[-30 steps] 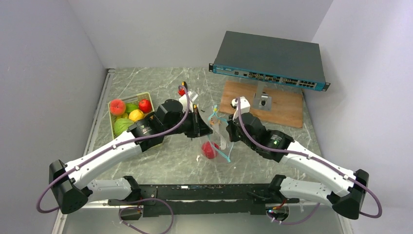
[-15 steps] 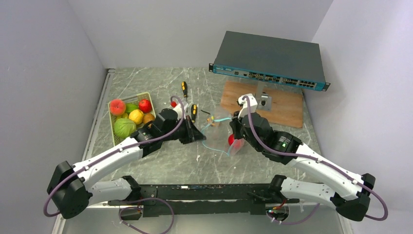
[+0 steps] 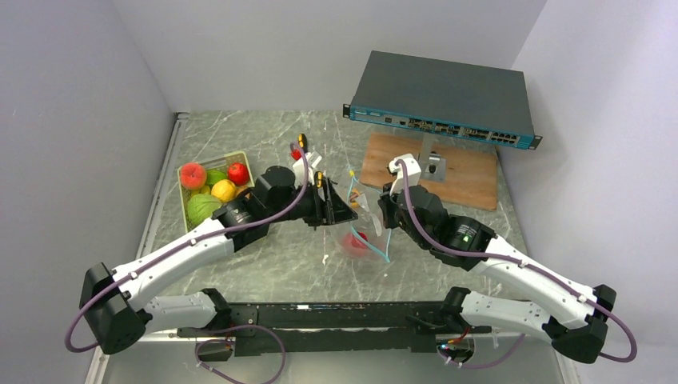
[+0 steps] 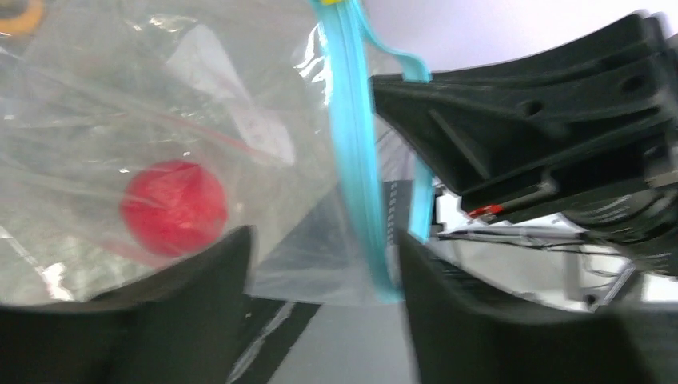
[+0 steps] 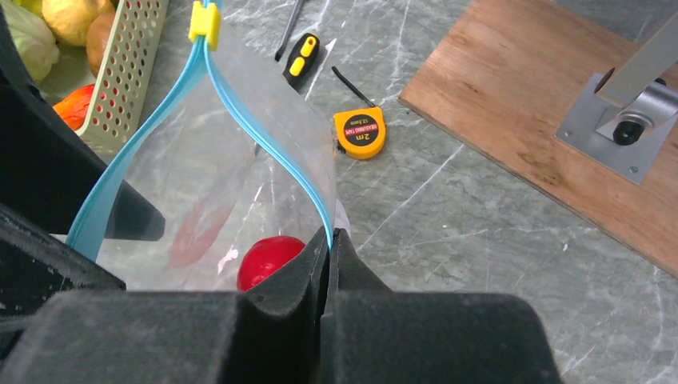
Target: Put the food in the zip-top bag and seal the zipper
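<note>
The clear zip-top bag (image 3: 366, 226) hangs between my two grippers, its mouth facing up. One red piece of food (image 3: 356, 241) lies inside it, also seen through the plastic in the left wrist view (image 4: 174, 206) and in the right wrist view (image 5: 268, 260). My right gripper (image 5: 329, 234) is shut on the teal zipper (image 4: 356, 160) at one side of the mouth. My left gripper (image 4: 324, 272) is open, its fingers standing either side of the zipper strip without pinching it. A yellow slider (image 5: 204, 24) sits at the zipper's far end.
A pale green tray (image 5: 132, 64) at the left holds several more fruits (image 3: 209, 192). A yellow tape measure (image 5: 360, 132) and a screwdriver (image 5: 302, 56) lie behind the bag. A wooden board (image 3: 472, 180) and a network switch (image 3: 444, 100) fill the back right.
My left gripper has opened and let go of the bag's mouth. The bag, still held by the right gripper, has swung back left with the red fruit inside.
</note>
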Motion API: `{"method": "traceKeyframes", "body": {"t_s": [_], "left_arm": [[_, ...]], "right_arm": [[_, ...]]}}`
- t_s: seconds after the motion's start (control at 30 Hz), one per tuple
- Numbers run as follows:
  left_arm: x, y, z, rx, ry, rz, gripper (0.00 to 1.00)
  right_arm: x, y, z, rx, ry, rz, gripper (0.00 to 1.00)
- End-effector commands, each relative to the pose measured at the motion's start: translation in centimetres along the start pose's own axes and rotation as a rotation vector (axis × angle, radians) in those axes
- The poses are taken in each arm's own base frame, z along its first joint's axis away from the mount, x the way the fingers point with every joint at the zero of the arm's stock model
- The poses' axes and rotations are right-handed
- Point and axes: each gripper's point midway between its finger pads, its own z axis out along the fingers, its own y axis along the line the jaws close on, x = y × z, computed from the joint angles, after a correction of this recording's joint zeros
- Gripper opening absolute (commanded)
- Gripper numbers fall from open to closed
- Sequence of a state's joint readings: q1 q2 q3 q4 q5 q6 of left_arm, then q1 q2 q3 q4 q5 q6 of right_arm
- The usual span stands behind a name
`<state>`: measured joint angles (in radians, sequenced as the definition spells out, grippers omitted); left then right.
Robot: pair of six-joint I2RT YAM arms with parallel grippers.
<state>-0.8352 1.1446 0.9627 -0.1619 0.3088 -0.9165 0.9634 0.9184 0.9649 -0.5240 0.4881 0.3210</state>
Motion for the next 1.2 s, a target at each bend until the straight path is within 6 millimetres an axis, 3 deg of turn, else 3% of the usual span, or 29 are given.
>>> {"method": "traceKeyframes", "body": {"t_s": [0.0, 0.07, 0.3, 0.53, 0.73, 0.93, 1.17], "left_arm": [[-0.5, 0.0, -1.5, -0.017, -0.041, 0.080, 0.81], [-1.3, 0.3, -2.8, -0.070, -0.071, 0.141, 0.99], [-3.6, 3.9, -8.5, -0.357, -0.199, 0.237, 1.00], [-4.0, 8.0, -13.5, -0.530, -0.332, 0.172, 1.00], [-2.9, 12.8, -15.5, -0.725, -0.307, 0.109, 1.00], [-2.0, 15.8, -16.8, -0.849, -0.296, 0.071, 1.00], [-1.3, 19.7, -18.5, -0.995, -0.277, 0.008, 1.00]], "right_arm": [[-1.0, 0.1, -0.4, -0.020, -0.040, 0.006, 0.00], [-1.1, 0.1, -0.5, -0.022, -0.038, 0.005, 0.00], [-1.4, 0.1, -0.9, -0.033, -0.047, 0.004, 0.00], [-2.0, -0.5, -1.4, -0.006, -0.050, -0.009, 0.00], [-2.9, -2.6, -3.0, 0.074, -0.045, -0.040, 0.00], [-3.2, -4.3, -4.5, 0.128, -0.043, -0.067, 0.00], [0.5, -1.3, -1.3, 0.021, 0.022, -0.047, 0.00]]}}
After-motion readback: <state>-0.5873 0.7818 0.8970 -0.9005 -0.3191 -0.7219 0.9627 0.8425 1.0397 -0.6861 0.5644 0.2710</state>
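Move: The food basket's middle lies about 40 cm to the left of my left hand, some 16 cm ahead and 22 cm below. In its near right corner, the pepper is roughly 31 cm left, 9 cm ahead and 22 cm down. The near screwdriver lies about 10 cm left, 19 cm ahead and 25 cm below. From my right hand, which holds the bag, the basket's middle is some 47 cm left, 14 cm ahead and 22 cm below. With its fingers already half open at the bag's blue zipper lip, my left hand spreads them fully, comes free and swings about 23 cm left towards the basket, sinking some 8 cm late on while it turns counter-clockwise and its fingers tip downward. My right hand keeps its pinch on the zipper edge, drawing it about 4 cm right and slightly up. ##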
